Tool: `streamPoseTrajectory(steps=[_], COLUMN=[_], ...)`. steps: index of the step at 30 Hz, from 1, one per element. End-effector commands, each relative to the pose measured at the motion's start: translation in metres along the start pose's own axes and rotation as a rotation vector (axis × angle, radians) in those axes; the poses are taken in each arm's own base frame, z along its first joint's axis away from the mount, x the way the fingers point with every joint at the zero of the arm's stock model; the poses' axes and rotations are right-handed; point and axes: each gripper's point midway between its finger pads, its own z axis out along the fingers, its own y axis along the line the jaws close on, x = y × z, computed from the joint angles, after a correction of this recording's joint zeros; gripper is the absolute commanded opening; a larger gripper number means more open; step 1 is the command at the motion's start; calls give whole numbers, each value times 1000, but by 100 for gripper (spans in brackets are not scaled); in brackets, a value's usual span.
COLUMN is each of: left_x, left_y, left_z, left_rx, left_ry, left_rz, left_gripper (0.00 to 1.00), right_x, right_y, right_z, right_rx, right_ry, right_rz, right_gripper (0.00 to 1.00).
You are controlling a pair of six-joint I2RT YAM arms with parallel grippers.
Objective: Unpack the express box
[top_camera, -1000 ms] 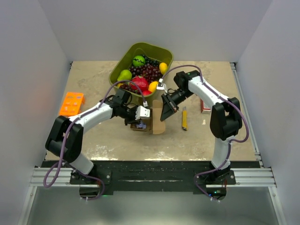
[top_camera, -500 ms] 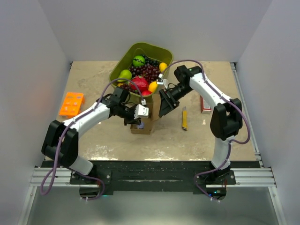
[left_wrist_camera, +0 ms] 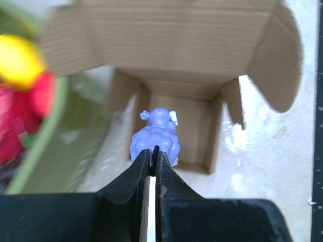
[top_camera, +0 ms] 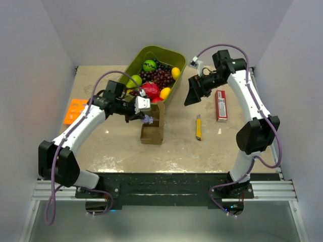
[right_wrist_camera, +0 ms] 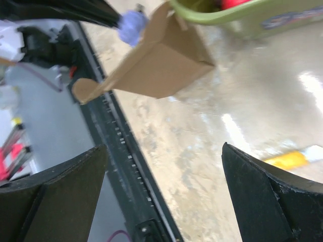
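Observation:
The express box (top_camera: 152, 129) stands open on the table just in front of the green tub, its flaps spread; in the left wrist view its inside (left_wrist_camera: 189, 118) looks bare. My left gripper (top_camera: 142, 118) is shut on a small purple lumpy toy (top_camera: 148, 119), held just above the box's far-left edge. From the left wrist I see the toy (left_wrist_camera: 154, 141) pinched at my fingertips (left_wrist_camera: 153, 157). My right gripper (top_camera: 191, 95) hangs open and apart from the box, up to its right. The right wrist view shows the box (right_wrist_camera: 161, 55) and the toy (right_wrist_camera: 132, 25) far beyond my wide jaws (right_wrist_camera: 162, 151).
A green tub (top_camera: 132, 64) full of fruit sits behind the box. An orange tray (top_camera: 75, 111) lies at the left. A yellow utility knife (top_camera: 198, 127) and a slim red packet (top_camera: 220, 105) lie to the right of the box.
My right gripper let go of the box flap, opened wide and swung up and away to the right. The left gripper lifted the purple toy out of the box.

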Motion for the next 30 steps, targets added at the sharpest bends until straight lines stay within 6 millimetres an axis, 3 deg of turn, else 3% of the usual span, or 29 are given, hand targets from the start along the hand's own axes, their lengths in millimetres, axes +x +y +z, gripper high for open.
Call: streamPoseTrajectory(steps=[1,4,7,11,12,14,15,18,20,22,23,24,26,30], left_x=[-12,13,40,90,98,112,111,110,111,116,112,108,89,59], left_y=[27,35,23,-4,3,-5,5,14,18,17,18,20,28,53], left_z=[-59,-91,-105,-96,-97,-96,-98,-105,-107,-103,-103,-104,-109,-128], left_rx=[-168,-264,-273,-233,-287,-322,-381,-479,-490,-462,-456,-460,-472,-620], left_ry=[31,76,139,252,254,261,247,236,244,261,253,238,181,74], left_rz=[-11,-64,-95,-283,-321,-387,-371,-363,-369,-399,-402,-411,-382,-402], left_gripper=[0,0,0,0,0,6,17,30,32,39,65,99,100,100], right_x=[-30,-42,-50,-49,-47,-45,-46,-46,-45,-41,-42,-42,-46,-48], right_y=[-12,-30,-51,-85,-89,-93,-93,-91,-89,-90,-89,-88,-90,-104], right_z=[-45,-64,-78,-91,-90,-95,-95,-95,-92,-89,-88,-89,-94,-125], right_rx=[195,352,509,697,713,749,752,746,728,723,718,719,750,936], right_ry=[-133,-191,-245,-279,-275,-286,-296,-299,-295,-289,-295,-297,-325,-406], right_rz=[-81,-112,-110,-7,5,22,20,22,23,31,31,29,50,155], right_gripper=[99,99,99,99,99,99,99,99,99,99,99,99,99,99])
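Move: The purple doll already hangs in the left fingers; the bare table spot where it is to go lies roughly 22 cm to this hand's left, 7 cm back and 14 cm below. The open express box stands about 5 cm to the hand's right and 3 cm back, 12 cm down; the fruit basket's middle is some 26 cm ahead, 4 cm right. From the empty right hand that spot is around 50 cm left, 18 cm back, 22 cm below. Leftward in a low arc the left hand carries the purple doll away from the express box, about 14 cm in all, rising first, then sinking some 8 cm and easing back while turning counter-clockwise; the fingers then open wide and let the doll go, and the hand lifts slightly. The right hand, empty and still open, retreats forward and to the right, turning clockwise. ##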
